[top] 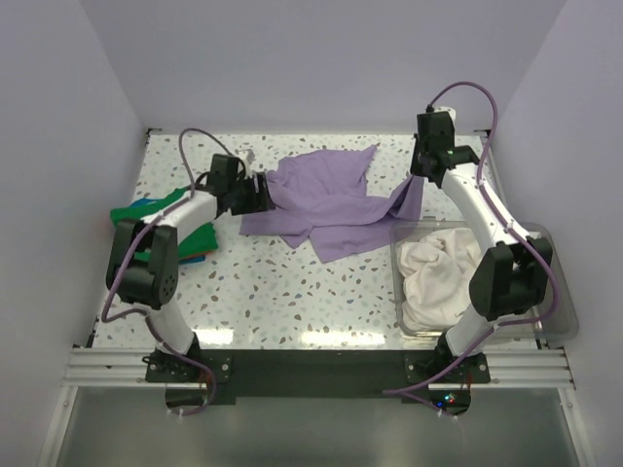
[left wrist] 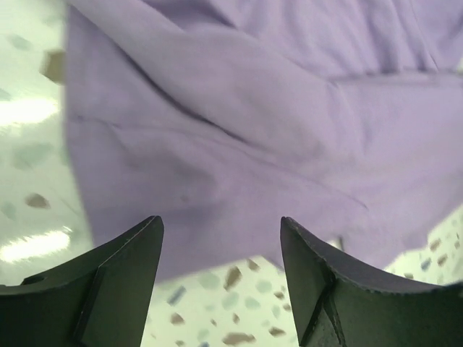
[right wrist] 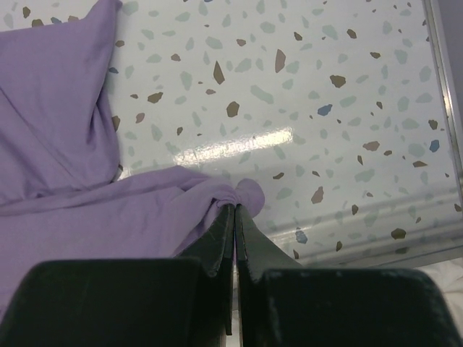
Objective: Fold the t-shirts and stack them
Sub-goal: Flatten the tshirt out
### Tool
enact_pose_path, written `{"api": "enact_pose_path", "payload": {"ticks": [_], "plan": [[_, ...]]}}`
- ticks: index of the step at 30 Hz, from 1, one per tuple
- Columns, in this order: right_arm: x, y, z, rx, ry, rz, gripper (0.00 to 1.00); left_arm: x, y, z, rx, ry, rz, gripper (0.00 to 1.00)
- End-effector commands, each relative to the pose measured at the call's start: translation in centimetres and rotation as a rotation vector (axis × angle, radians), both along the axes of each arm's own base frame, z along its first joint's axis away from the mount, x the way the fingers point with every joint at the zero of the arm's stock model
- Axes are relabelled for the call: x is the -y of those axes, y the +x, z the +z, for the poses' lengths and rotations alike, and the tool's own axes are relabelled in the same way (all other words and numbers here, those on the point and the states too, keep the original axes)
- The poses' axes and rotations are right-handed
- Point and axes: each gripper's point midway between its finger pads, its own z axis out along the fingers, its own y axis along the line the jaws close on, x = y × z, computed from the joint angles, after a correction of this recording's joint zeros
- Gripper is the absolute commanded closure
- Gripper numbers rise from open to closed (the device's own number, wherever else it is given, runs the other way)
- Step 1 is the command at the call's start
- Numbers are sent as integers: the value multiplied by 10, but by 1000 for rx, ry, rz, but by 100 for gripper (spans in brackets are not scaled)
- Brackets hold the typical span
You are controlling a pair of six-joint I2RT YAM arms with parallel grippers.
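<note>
A lavender t-shirt (top: 331, 202) lies spread and rumpled across the far middle of the table. My right gripper (right wrist: 235, 207) is shut on a bunched corner of the lavender t-shirt (right wrist: 79, 181), lifting its right edge near the far right. My left gripper (left wrist: 221, 231) is open just at the lavender t-shirt's (left wrist: 239, 123) left edge, nothing between its fingers. A stack of folded t-shirts, green on top of orange and blue ones, lies at the left, beside the left arm. A cream t-shirt (top: 438, 272) is crumpled in the clear bin (top: 560, 321).
The clear plastic bin stands at the near right, partly under the right arm. Walls close in the table on the left, right and back.
</note>
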Motion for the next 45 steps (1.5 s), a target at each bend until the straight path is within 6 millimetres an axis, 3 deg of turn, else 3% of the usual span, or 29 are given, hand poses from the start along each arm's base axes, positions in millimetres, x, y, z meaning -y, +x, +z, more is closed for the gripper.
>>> {"api": "enact_pose_path", "payload": {"ticks": [1, 5, 8, 13, 24, 36, 39, 45], "plan": [[-2, 5, 10, 32, 25, -1, 100, 30, -28, 20, 100, 47, -95, 30], [-3, 4, 5, 20, 23, 3, 100, 51, -55, 6, 55, 76, -160, 31], [-4, 4, 0, 12, 33, 1, 100, 59, -60, -7, 15, 90, -181, 37], [-3, 1, -5, 3, 36, -3, 100, 78, -60, -12, -17, 114, -236, 45], [-1, 3, -5, 4, 20, -11, 100, 86, -88, -37, -113, 153, -268, 48], [-4, 6, -9, -6, 24, 5, 100, 82, -74, -62, -122, 230, -238, 56], [-4, 6, -10, -8, 24, 6, 100, 79, -72, -67, -126, 255, -227, 65], [-5, 6, -13, -13, 29, 9, 100, 76, -72, -75, -138, 277, -222, 93]]}}
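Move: The purple t-shirt's near edge, where the left fingers will shut, lies about 6 cm back, 8 cm right and 6 cm below the left hand. The shirt's nearest corner is some 14 cm back and 20 cm right of this hand; the green stack lies about 32 cm left and 7 cm back. From the right hand, already pinching the raised far-right part, that near edge is roughly 38 cm left, 13 cm back and 20 cm down. Left hand goes about 8 cm right, 6 back and down, closing at the near edge; right still pinches. ##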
